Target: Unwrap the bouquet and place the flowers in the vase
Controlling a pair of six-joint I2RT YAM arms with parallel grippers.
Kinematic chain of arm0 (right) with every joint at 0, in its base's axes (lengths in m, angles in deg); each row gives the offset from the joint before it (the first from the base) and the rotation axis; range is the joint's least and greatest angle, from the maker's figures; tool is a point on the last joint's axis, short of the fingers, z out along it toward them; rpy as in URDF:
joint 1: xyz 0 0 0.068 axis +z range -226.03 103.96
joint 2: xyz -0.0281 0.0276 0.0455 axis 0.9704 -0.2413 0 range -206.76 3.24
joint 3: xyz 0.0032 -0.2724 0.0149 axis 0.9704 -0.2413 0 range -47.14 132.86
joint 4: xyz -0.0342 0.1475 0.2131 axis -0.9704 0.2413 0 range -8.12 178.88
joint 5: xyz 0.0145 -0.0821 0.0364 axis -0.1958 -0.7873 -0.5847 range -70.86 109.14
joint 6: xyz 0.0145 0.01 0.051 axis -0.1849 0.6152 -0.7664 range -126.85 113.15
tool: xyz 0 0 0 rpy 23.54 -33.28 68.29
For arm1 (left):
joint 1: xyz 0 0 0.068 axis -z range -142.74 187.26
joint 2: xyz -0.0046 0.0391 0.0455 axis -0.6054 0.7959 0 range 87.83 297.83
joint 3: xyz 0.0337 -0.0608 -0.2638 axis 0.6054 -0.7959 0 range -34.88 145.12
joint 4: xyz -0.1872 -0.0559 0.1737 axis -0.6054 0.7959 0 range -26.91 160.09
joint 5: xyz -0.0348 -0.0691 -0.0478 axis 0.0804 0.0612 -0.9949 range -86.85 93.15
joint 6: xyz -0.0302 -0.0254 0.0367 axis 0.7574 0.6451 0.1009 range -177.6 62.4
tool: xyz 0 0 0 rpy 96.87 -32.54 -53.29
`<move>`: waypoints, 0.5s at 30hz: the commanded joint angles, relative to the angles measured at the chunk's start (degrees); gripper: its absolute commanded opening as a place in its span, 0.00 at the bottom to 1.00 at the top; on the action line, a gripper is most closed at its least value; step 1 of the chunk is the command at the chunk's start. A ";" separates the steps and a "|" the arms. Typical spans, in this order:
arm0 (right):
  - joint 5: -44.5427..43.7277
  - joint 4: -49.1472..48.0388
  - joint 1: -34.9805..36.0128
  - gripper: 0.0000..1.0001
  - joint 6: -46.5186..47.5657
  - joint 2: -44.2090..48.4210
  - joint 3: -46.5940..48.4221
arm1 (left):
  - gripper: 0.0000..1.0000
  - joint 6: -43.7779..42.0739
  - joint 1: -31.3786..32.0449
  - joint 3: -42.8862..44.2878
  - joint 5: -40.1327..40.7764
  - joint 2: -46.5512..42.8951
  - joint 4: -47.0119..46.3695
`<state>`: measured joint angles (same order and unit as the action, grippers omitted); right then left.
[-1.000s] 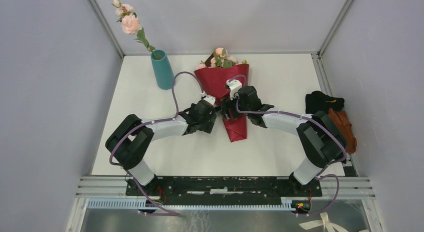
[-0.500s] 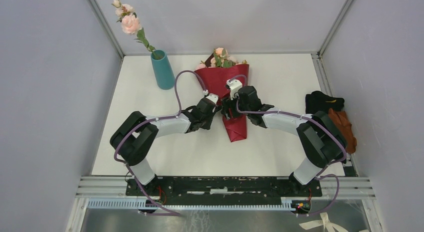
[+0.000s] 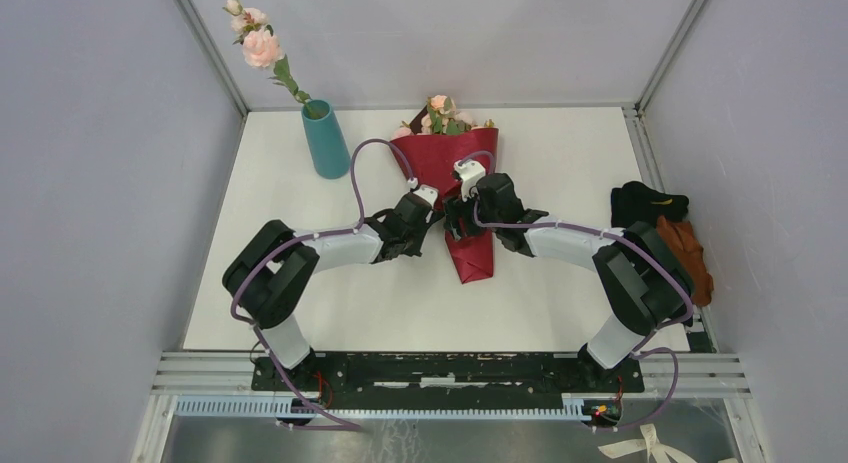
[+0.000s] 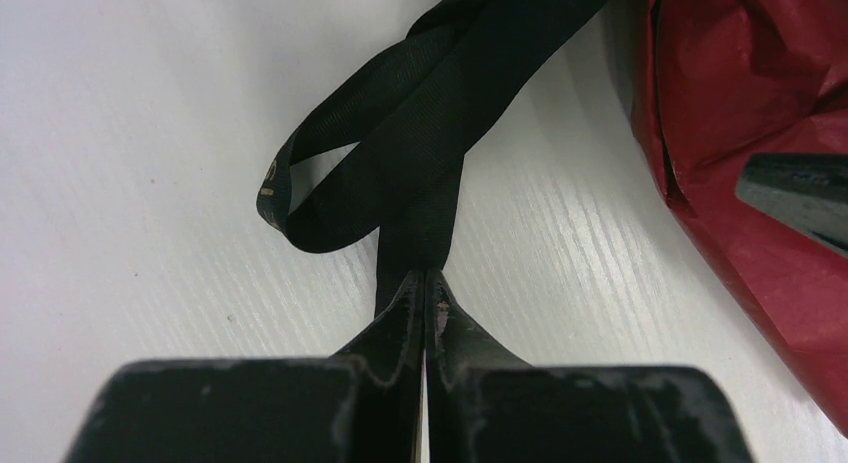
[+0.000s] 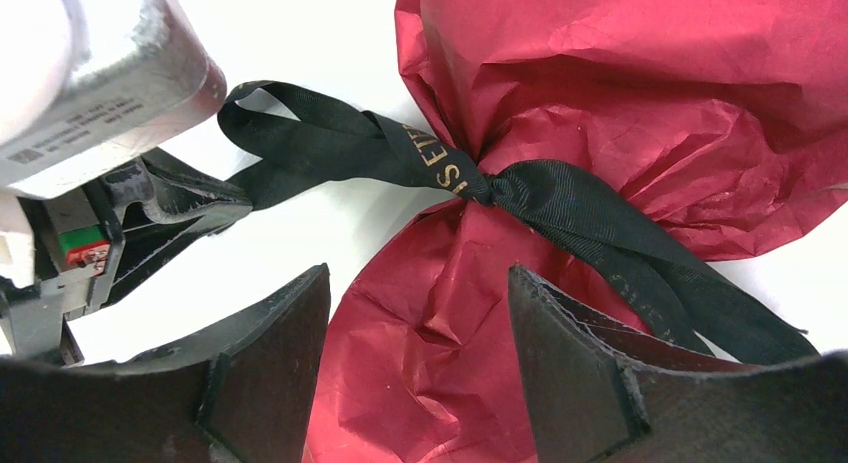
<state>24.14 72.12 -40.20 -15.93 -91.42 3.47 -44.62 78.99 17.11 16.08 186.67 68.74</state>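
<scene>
The bouquet (image 3: pixel 445 163) lies mid-table, a maroon paper cone (image 5: pixel 620 73) with pink flowers (image 3: pixel 440 115) at its far end. A black ribbon (image 5: pixel 560 198) is knotted round its waist. One ribbon tail (image 4: pixel 420 163) runs left across the white table, and my left gripper (image 4: pixel 428 275) is shut on it, just left of the cone (image 3: pixel 432 223). My right gripper (image 5: pixel 420 283) stands open over the cone's narrow lower part, a finger on either side of the paper below the knot. The teal vase (image 3: pixel 325 141) stands far left with one pink rose stem (image 3: pixel 262 48) in it.
A black-and-orange cloth pile (image 3: pixel 665 228) lies at the table's right edge. Grey walls enclose the table on three sides. The left gripper's body (image 5: pixel 100 113) sits close beside the right fingers.
My left gripper has closed, pinching the ribbon tail, and its arm has shifted slightly toward the bouquet. The right gripper and the bouquet have stayed put.
</scene>
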 commanded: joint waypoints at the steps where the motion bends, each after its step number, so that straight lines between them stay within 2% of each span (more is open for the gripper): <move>1: -0.90 -1.38 -0.23 0.71 0.54 2.06 -0.51 | 0.02 -0.19 -0.34 -0.35 -1.49 1.10 3.50; 3: -0.89 -1.32 -0.23 0.71 0.51 2.10 -0.58 | 0.02 0.65 -0.34 -0.27 0.47 0.00 4.72; 4: -0.88 -1.36 -0.19 0.71 0.51 2.18 -0.60 | 0.06 0.99 -0.32 -0.30 1.53 -0.85 5.46; 6: -0.87 -1.49 -0.17 0.71 0.49 2.19 -0.71 | 0.17 1.63 -0.34 -0.47 3.44 -2.81 7.18; 8: -0.94 -1.63 -0.21 0.71 0.43 1.99 -0.69 | 0.34 2.06 -0.38 -0.56 4.59 -4.69 8.81; 10: -0.52 -1.88 -0.22 0.71 0.17 1.69 -0.61 | 0.47 2.47 -0.36 -0.59 4.78 -6.20 9.95; 13: 0.19 -2.14 -0.19 0.71 -0.17 1.40 -0.51 | 0.56 3.25 -0.36 -0.85 5.11 -7.26 11.34; 15: 0.30 -2.07 -0.17 0.71 -0.08 1.48 -0.60 | 0.56 3.92 -0.32 -1.34 5.42 -7.80 11.74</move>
<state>24.16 72.09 -40.20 -15.97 -91.39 2.86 -43.71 78.84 16.37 19.73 181.67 77.95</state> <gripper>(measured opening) 0.712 0.555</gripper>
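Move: My left fingertips are shut at the black ribbon's loose tail, which lies about 1 cm under them, level fore and aft and sideways. The ribbon's small loop sits some 4 cm ahead and 1 cm left, the knot about 5 cm ahead and 7 cm right, and the wrap's lower end roughly 3 cm back and 8 cm right. From my right hand, the tail is about 3 cm back, 6 cm left and 7 cm below. I open my left fingers from shut to a bit over half, letting the ribbon tail come free of the tips. As they spread, I draw that hand about 3 cm left and 2 cm back, away from the knot, and raise it roughly 1 cm in the second half, the wrist rolling only some 5 degrees. ##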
